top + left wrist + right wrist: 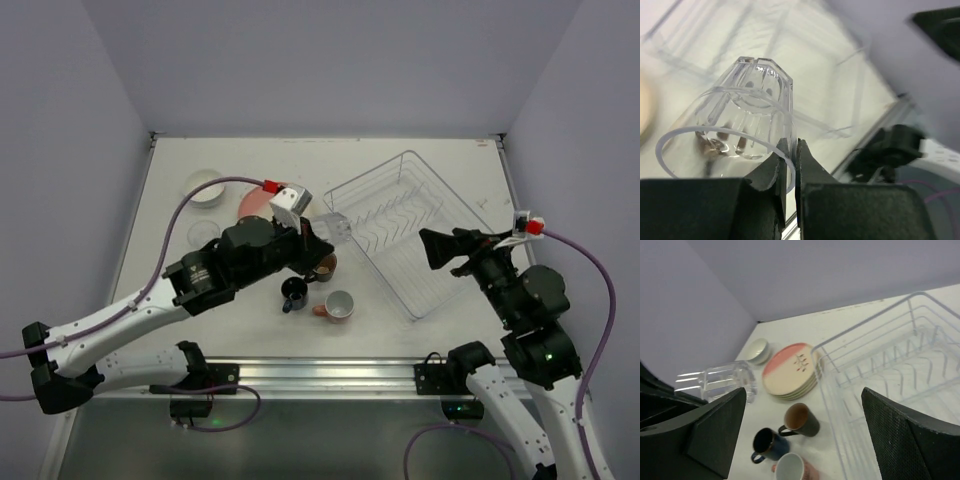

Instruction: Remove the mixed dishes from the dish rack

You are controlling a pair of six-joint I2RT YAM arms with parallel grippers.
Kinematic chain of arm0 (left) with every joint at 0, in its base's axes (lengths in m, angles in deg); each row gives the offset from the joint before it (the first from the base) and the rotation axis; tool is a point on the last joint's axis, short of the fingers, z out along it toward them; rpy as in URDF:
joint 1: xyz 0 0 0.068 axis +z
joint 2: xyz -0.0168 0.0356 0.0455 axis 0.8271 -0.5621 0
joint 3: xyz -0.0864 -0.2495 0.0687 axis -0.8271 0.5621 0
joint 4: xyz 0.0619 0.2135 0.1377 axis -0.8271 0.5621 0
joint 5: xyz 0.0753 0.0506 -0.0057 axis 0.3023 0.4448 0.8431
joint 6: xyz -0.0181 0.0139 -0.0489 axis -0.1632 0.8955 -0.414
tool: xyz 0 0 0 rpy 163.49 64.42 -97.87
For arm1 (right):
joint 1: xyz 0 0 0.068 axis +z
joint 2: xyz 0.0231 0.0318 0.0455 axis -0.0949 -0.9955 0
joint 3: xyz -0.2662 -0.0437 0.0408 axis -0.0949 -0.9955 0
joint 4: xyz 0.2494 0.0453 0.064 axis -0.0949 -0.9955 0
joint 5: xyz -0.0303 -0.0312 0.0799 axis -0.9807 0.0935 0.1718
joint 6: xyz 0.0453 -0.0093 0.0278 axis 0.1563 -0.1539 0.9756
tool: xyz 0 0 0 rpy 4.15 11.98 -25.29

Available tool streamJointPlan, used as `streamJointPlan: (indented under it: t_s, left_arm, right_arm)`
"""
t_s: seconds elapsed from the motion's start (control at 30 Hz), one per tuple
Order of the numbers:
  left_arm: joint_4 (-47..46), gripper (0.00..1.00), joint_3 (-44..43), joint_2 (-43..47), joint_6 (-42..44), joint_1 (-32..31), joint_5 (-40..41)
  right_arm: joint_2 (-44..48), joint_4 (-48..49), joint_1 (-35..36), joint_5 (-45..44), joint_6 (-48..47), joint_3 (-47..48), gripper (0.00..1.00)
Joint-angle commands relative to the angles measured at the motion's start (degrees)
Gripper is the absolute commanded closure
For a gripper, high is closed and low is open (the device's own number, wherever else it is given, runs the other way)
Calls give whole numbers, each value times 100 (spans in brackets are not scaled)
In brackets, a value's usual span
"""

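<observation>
My left gripper is shut on the rim of a clear glass, which hangs tilted above the table beside the left corner of the dish rack. In the top view that glass sits at the tip of the left gripper. The rack's wire prongs hold nothing that I can see. My right gripper hovers open over the rack's near side, and its wide-apart fingers are empty. On the table lie stacked plates, a white bowl, and brown, dark blue and salmon cups.
A second clear glass stands left of the plates, under the left arm's cable. The three cups cluster just below the left gripper. Walls close the table at the back and both sides. A metal rail runs along the near edge.
</observation>
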Motion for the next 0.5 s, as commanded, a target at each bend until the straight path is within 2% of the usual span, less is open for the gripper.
streamJointPlan:
  t_s: [0.0, 0.03, 0.07, 0.13, 0.17, 0.23, 0.27, 0.3, 0.33, 0.47]
  left_arm:
    - [4197, 100, -835, -95, -42, 132, 2548]
    - [4662, 100, -1054, -236, -140, 411, 2873]
    - [4928, 100, -1056, -228, -45, 622, 2824]
    - [4957, 100, -951, -71, 341, 1193, 2291]
    - [4974, 100, -925, 34, 639, 1814, 2226]
    - [5141, 100, -898, 18, 843, 2432, 2391]
    - [5159, 100, -855, -87, 1009, 2940, 2367]
    - [4933, 100, -828, -140, 1159, 3093, 2166]
    - [4887, 100, -819, -349, 1264, 3312, 1564]
    - [4799, 100, -881, -1088, 1502, 3533, 1059]
  right_arm:
    - [-43, -562, -17, -1324, -317, -37, 1]
    - [-113, -622, -17, -1315, -317, -81, 1]
    - [-201, -667, -17, -1341, -299, -73, 1]
    - [-474, -728, -17, -1385, -299, -20, 1]
    - [-553, -781, -17, -1367, -317, -3, 1]
    - [-746, -834, -17, -1218, -361, 50, 1]
    - [-790, -851, -17, -1148, -439, 50, 1]
    - [-852, -860, -17, -956, -492, 42, 1]
    - [-887, -878, -17, -893, -519, 68, 1]
    - [-975, -1009, -17, -665, -563, 86, 1]
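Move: The left gripper already holds the clear glass, and its goal is the table beside the glass set down earlier, about 37 cm to its left, 20 cm ahead and 27 cm below. The plate stack lies some 13 cm left and 27 cm ahead; the bowl is roughly 17 cm beyond the standing glass. The blue mug stands about 7 cm left and 2 cm ahead of the left gripper. From the right gripper, the standing glass is about 62 cm left and 18 cm ahead. Sweep the left gripper quickly some 25 cm to the left, sinking about 12 cm and easing forward, past the near side of the plate stack towards the standing glass. Swing the fingers from pointing right to forward and steeply down, keeping the clear glass pinched by its rim. Meanwhile lower the open, empty right gripper about 8 cm towards the empty rack, nudging slightly forward and tipping down. ##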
